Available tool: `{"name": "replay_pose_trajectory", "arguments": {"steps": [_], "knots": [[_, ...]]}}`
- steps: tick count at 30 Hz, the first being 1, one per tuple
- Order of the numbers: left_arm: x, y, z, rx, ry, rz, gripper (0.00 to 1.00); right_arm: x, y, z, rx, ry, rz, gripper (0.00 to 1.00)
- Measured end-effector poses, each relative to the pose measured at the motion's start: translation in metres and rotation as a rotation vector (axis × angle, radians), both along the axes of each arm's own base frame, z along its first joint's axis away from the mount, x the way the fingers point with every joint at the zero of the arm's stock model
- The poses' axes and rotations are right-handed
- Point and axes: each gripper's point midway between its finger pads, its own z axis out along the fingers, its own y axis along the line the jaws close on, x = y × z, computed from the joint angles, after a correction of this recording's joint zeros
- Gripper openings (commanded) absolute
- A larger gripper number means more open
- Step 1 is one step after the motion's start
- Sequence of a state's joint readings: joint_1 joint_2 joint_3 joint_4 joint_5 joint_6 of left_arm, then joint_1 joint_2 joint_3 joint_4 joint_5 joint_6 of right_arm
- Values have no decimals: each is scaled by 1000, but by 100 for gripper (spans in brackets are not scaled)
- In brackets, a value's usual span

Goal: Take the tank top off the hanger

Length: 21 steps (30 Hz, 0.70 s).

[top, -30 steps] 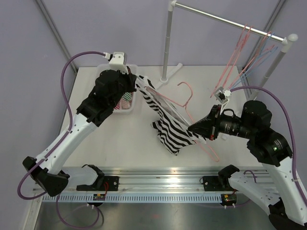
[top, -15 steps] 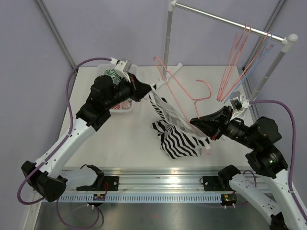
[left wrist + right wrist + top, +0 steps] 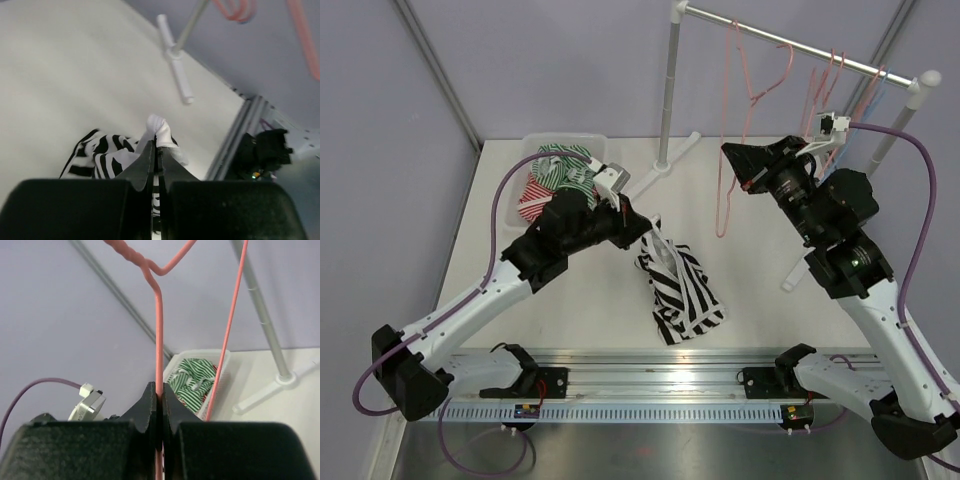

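The black-and-white striped tank top (image 3: 682, 296) lies crumpled on the table, one white strap pulled up into my left gripper (image 3: 653, 224). In the left wrist view that gripper (image 3: 157, 146) is shut on the strap, with the tank top (image 3: 102, 152) below it. The pink hanger (image 3: 724, 200) is bare and hangs high beside the rack's rail. My right gripper (image 3: 731, 164) is shut on its wire. In the right wrist view the hanger (image 3: 159, 335) runs straight up out of the shut right gripper (image 3: 159, 390).
A white bin (image 3: 536, 146) with green and red striped clothes stands at the back left, also seen as the bin (image 3: 219, 360) in the right wrist view. The clothes rack's pole (image 3: 670, 90) and foot (image 3: 175, 70) stand behind. Several hangers (image 3: 830, 80) hang on the rail.
My right arm has swung up and back, lifting the hanger out of the tank top to the rail. The left gripper moved right and lower, and the tank top sank onto the table.
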<state>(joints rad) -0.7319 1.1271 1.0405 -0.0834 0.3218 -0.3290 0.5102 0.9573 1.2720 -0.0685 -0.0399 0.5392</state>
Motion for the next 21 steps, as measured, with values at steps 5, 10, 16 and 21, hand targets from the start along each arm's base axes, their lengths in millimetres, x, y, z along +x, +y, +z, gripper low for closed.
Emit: {"name": "replay_pose_trajectory", "arguments": {"steps": [5,10,16,21], "knots": [[31,30,-48,160,112,251,42,13,-24,-33,-25,186,-152,0],[33,51,-68,241,189,359,84,24,-47,-67,-98,312,-302,0],[26,68,-57,263,204,410,99,66,-71,-59,-120,360,-419,0],[7,88,-30,234,172,427,99,113,-99,-61,-120,416,-497,0]]}}
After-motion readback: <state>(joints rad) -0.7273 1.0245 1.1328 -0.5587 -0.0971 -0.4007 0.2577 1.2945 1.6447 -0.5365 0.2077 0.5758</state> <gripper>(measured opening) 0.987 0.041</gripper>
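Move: Some 30 cm below the left hand, which still holds one strap, the tank top's heap centres about 10 cm to its right and 5 cm ahead; the basket's middle stands roughly 38 cm ahead, 30 cm left. From the right hand, holding the emptied hanger, the free stretch of rail is around 19 cm ahead, 18 cm right and 8 cm above; the already hung hangers lie some 17 cm ahead, 24 cm right, nearly level. Dipping about 6 cm with a little forward and left travel, the left hand opens wide and lets go of the strap, then rises some 4 cm, still drifting left, about 9 cm in all. The right hand keeps its pinch on the hanger and carries it right and down, then mostly forward towards the rail, turning nearly 30 degrees clockwise and tipping down. ##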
